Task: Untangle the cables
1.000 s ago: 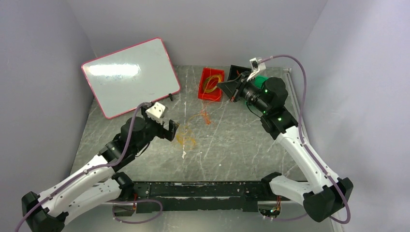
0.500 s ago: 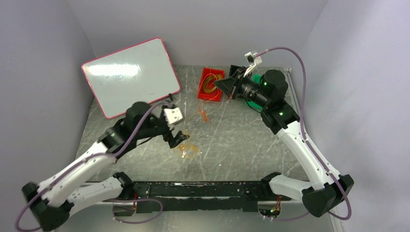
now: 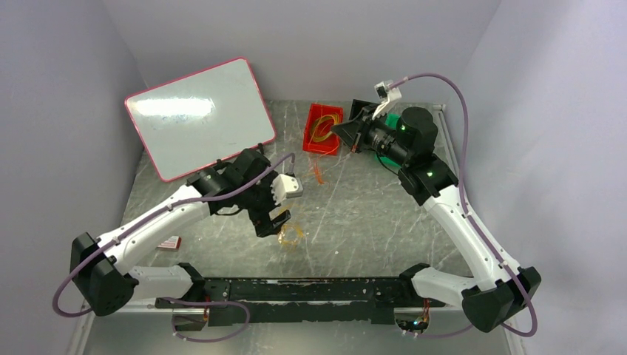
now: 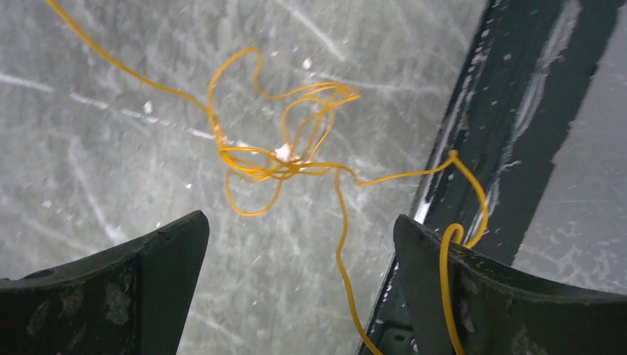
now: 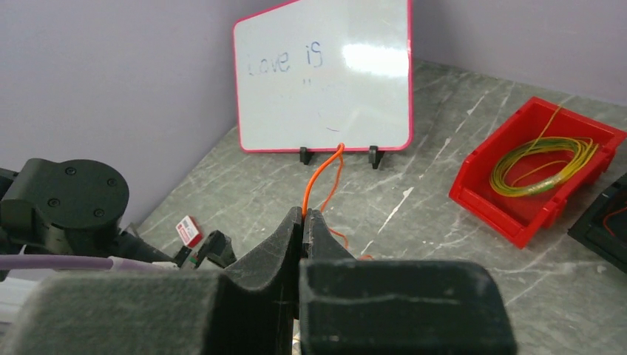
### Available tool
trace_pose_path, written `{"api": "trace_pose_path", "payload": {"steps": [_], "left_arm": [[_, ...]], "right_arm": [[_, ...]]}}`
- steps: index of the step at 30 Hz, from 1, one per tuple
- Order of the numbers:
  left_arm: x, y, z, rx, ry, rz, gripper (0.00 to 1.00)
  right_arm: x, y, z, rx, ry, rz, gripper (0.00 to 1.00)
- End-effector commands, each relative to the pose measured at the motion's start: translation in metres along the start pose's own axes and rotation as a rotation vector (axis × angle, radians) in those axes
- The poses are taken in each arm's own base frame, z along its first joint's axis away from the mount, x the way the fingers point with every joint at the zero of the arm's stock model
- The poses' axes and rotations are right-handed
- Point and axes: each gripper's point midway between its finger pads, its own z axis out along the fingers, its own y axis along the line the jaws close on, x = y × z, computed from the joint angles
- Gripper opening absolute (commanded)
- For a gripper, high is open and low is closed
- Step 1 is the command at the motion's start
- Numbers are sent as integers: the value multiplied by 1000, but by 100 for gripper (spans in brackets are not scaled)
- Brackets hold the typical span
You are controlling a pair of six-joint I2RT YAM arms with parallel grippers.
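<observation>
A loose yellow cable tangle (image 3: 290, 233) lies on the grey table; in the left wrist view the tangle (image 4: 281, 159) spreads ahead of the fingers. My left gripper (image 3: 270, 220) hovers just left of it, open (image 4: 299, 229), and one yellow strand runs between the jaws and loops over the right finger (image 4: 458, 288). My right gripper (image 3: 341, 134) is raised at the back and shut (image 5: 304, 214) on a thin orange cable (image 5: 322, 177), which hangs down to the table (image 3: 316, 174). No black cable shows.
A red bin (image 3: 323, 127) with coiled yellow-green cables (image 5: 538, 164) stands at the back, with a black bin (image 3: 361, 111) beside it. A pink-framed whiteboard (image 3: 198, 115) leans at the back left. A small red-white box (image 3: 170, 242) lies front left. A black rail (image 4: 517, 126) runs along the near edge.
My left arm has swung right and forward, turning its wrist, and its gripper has come down beside the yellow tangle. The right gripper has stayed raised, holding the orange cable.
</observation>
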Motion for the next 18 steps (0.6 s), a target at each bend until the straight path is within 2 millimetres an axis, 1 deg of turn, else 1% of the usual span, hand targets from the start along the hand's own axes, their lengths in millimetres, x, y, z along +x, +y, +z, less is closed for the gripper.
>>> {"api": "trace_pose_path", "payload": {"steps": [1, 2, 5, 7, 8, 10, 13, 15, 17, 18], "left_arm": [[22, 21, -17, -136, 150, 15, 100], [23, 33, -21, -206, 163, 17, 100], [16, 67, -33, -421, 132, -8, 100], [13, 76, -37, -481, 108, 11, 100], [11, 75, -40, -477, 100, 22, 100], [0, 62, -40, -406, 37, 71, 98], [-20, 27, -41, -240, -119, 166, 100], [-23, 5, -43, -128, -154, 215, 100], [-20, -4, -43, -84, -141, 221, 99], [-17, -2, -44, -88, -123, 220, 98]], "right_arm": [[-3, -5, -5, 39, -20, -20, 0], [-3, -5, -4, 40, -22, -16, 0], [-3, -5, -4, 36, -22, -9, 0], [-1, -4, -3, 31, -15, -4, 0], [-1, -4, -3, 27, -16, -3, 0], [-1, -2, -3, 23, -18, 2, 0], [-1, -3, -3, 24, -16, 1, 0], [0, -3, -3, 24, -11, -2, 0], [0, -3, -2, 21, -13, 0, 0], [2, -2, -2, 17, -10, 3, 0]]}}
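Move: The yellow cable tangle lies about 14 cm below my open left hand, some 5 cm to its right and 1 cm forward, and a strand of it is still looped over my rear finger. The loose orange tail lies about 20 cm forward and 11 cm right of that hand, and the red box about 34 cm forward and 12 cm right. From my right hand, the yellow tangle is roughly 14 cm back, 10 cm left and 36 cm down. With the fingers staying wide open, I flick my left hand about 6 cm forward and to the left, nearly level over the table, then snap it back about 3 cm while lifting it some 4 cm, shedding the yellow strand from the rear finger. Over the whole flick the fingers swing forward some 15 degrees. My right hand stays nearly still, keeping the orange cable pinched. ##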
